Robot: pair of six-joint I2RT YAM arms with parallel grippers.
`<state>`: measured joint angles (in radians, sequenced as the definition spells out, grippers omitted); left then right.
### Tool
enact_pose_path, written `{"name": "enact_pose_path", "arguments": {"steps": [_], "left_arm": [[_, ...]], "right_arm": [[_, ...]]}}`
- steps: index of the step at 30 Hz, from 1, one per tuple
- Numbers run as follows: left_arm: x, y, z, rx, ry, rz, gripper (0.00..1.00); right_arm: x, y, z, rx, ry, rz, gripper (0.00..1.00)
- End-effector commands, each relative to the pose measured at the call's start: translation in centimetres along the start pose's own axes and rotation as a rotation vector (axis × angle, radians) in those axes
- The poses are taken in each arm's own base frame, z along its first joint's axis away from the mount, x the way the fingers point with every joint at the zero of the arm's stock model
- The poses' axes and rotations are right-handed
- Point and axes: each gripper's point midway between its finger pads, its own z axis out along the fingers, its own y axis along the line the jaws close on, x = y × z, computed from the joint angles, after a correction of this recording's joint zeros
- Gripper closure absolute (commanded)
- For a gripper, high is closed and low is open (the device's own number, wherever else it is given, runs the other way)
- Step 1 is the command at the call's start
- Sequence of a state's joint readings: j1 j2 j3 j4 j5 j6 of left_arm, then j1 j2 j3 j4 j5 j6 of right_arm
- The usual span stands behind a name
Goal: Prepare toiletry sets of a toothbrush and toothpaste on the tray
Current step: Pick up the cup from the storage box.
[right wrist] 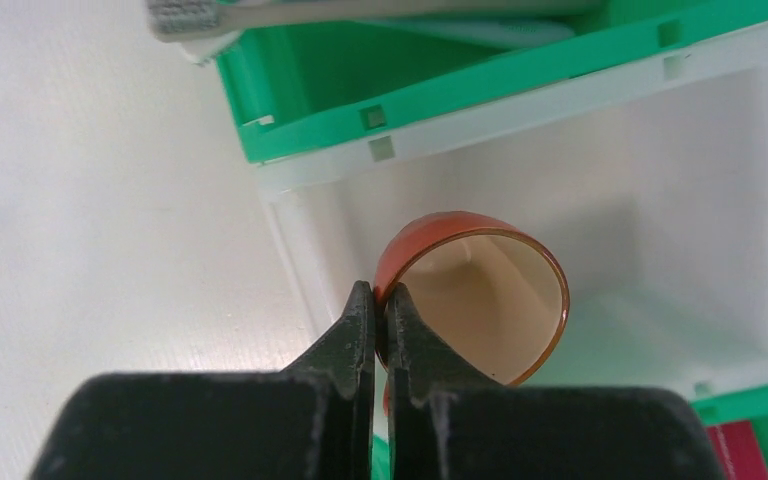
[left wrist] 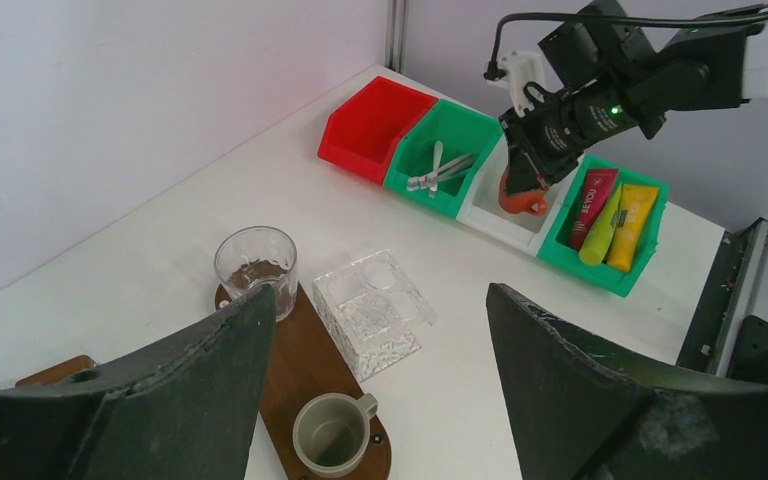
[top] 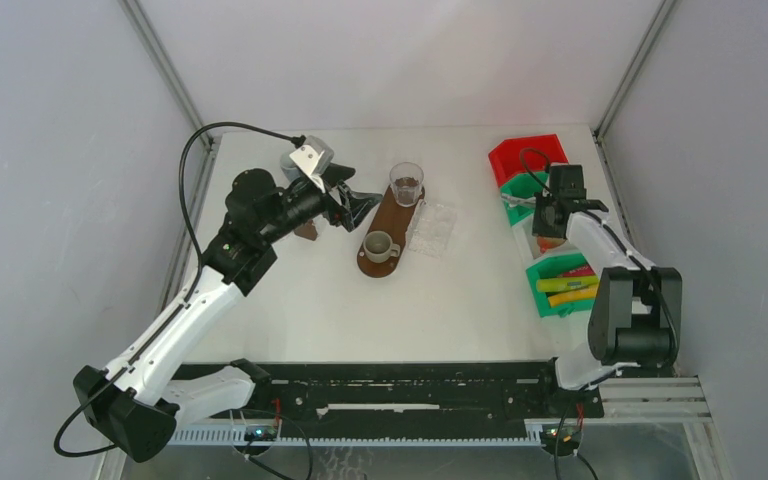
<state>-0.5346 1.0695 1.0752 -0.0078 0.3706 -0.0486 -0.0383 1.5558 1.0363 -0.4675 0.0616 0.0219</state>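
Observation:
The brown wooden tray (top: pixel 391 214) carries a clear glass (top: pixel 406 183) and a grey mug (top: pixel 378 246). My left gripper (top: pixel 364 206) hovers open just left of it, empty, its jaws (left wrist: pixel 380 292) wide apart. Toothbrushes (left wrist: pixel 440 170) lie in a green bin (left wrist: pixel 460 135). The toothpaste tubes, pink-red (left wrist: pixel 590 203) and lime green (left wrist: pixel 600 238), lie with a yellow one (left wrist: pixel 635 225) in the end green bin. My right gripper (right wrist: pixel 381 295) is shut on the rim of an orange cup (right wrist: pixel 485 300) inside the white bin (right wrist: pixel 660 170).
A clear textured plastic holder (top: pixel 432 229) sits right of the tray. A red bin (top: pixel 526 156) heads the row of bins along the right edge. A small brown block (top: pixel 306 231) lies under the left arm.

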Motion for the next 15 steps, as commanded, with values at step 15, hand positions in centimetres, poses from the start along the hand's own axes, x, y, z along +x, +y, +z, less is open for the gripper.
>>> {"name": "enact_pose_path", "arguments": {"steps": [15], "left_arm": [[-0.4,1.0,-0.6,-0.061,-0.025,0.043,0.18]], "right_arm": [[-6.0,7.7,-13.1,-0.088,-0.501,-0.289,1.0]]}}
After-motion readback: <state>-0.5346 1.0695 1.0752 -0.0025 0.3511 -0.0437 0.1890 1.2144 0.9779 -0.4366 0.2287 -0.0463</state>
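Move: My right hand already holds the orange cup by its wall, just above the white bin. The wooden tray's middle is about 42 cm left, 8 cm ahead and 8 cm below. On it the grey cup stands some 46 cm left, level with me, and the glass 37 cm left, 17 cm ahead; the clear box lies 32 cm left, 7 cm ahead. From my left hand, that tray is roughly 15 cm ahead, 5 cm right and 36 cm down. Keeping the orange cup's wall pinched between closed fingers, I draw my right hand up about 10 cm out of the white bin. On the way it drifts some 5 cm left, mostly late in the rise, towards the wooden tray, while the wrist tips the fingertips forward and up by nearly 20 degrees and turns slightly counter-clockwise. ##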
